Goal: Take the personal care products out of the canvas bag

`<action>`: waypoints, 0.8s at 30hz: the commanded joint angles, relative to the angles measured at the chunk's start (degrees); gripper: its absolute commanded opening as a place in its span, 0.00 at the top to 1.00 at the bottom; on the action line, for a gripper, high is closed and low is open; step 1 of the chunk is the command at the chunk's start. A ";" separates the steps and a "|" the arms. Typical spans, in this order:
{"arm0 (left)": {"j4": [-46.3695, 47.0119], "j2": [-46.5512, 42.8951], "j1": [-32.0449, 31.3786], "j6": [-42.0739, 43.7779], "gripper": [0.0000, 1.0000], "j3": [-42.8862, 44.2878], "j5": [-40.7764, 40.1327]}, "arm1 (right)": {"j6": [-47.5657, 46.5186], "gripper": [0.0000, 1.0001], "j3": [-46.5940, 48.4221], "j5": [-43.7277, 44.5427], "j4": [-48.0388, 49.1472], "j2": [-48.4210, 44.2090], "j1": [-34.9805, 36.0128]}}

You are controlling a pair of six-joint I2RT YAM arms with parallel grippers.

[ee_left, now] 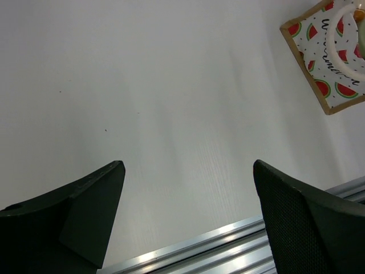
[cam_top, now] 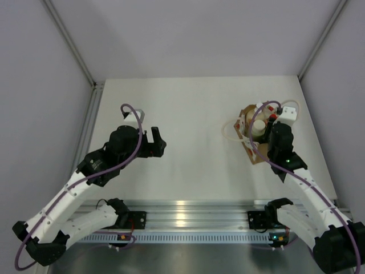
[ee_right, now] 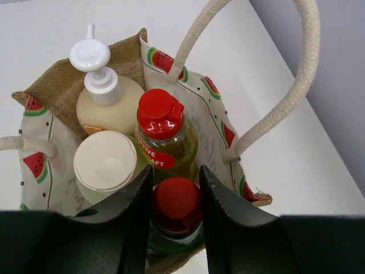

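The canvas bag (ee_right: 54, 91) stands at the back right of the table, also seen in the top view (cam_top: 254, 155) and at the edge of the left wrist view (ee_left: 326, 74). Inside stand a peach pump bottle (ee_right: 111, 105), a cream cylinder (ee_right: 105, 162), a yellow-green bottle (ee_right: 168, 145) with a red cap, and a dark green bottle (ee_right: 174, 231). My right gripper (ee_right: 175, 197) reaches into the bag from above and is shut on the dark green bottle's red cap. My left gripper (ee_left: 188, 165) hovers open over bare table at mid left (cam_top: 158, 142), holding nothing.
White rope handles (ee_right: 299, 85) arch up on both sides of the bag's mouth, close to my right fingers. The aluminium rail (ee_left: 228, 245) runs along the near table edge under my left gripper. Grey walls enclose the table on three sides.
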 commanded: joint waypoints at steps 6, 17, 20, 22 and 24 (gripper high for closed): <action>-3.28 -5.44 -0.10 6.71 0.02 2.57 -9.77 | -2.52 1.00 7.32 1.79 2.59 -0.67 -0.20; -2.75 -9.40 -0.10 4.96 0.02 -3.67 -15.66 | -4.19 1.00 12.51 1.80 1.80 -2.34 -0.20; -2.67 -9.05 -0.10 4.78 0.02 -3.68 -15.31 | -4.72 1.00 14.71 1.36 -0.65 -2.43 -0.20; -2.67 -8.96 -0.10 4.69 0.02 -3.76 -15.22 | -5.07 1.00 16.99 1.01 -1.71 -2.34 -0.20; -2.67 -9.05 -0.10 4.60 0.02 -3.94 -15.13 | -5.51 1.00 19.70 0.83 -3.64 -1.99 -0.20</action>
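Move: The front red-capped bottle is already held by its cap in the right hand, its middle about 7 cm below the fingers, still down in the bag. The rear red-capped bottle stands some 5 cm ahead of that hand; the white-lidded jar is roughly 6 cm left and 2 cm ahead, the pump bottle 6 cm left and 9 cm ahead. From the empty left hand, the held bottle is about 44 cm right, 9 cm ahead and 13 cm below. The front red-capped bottle is drawn up by the right hand, slowly at first and then faster, about 6 cm nearly straight up, with the fingers keeping their pinch on the cap. Meanwhile the empty left hand, wide open, swings some 6 cm left, away from the bag, rising a little and sinking back as its wrist turns about 10 degrees counter-clockwise. ##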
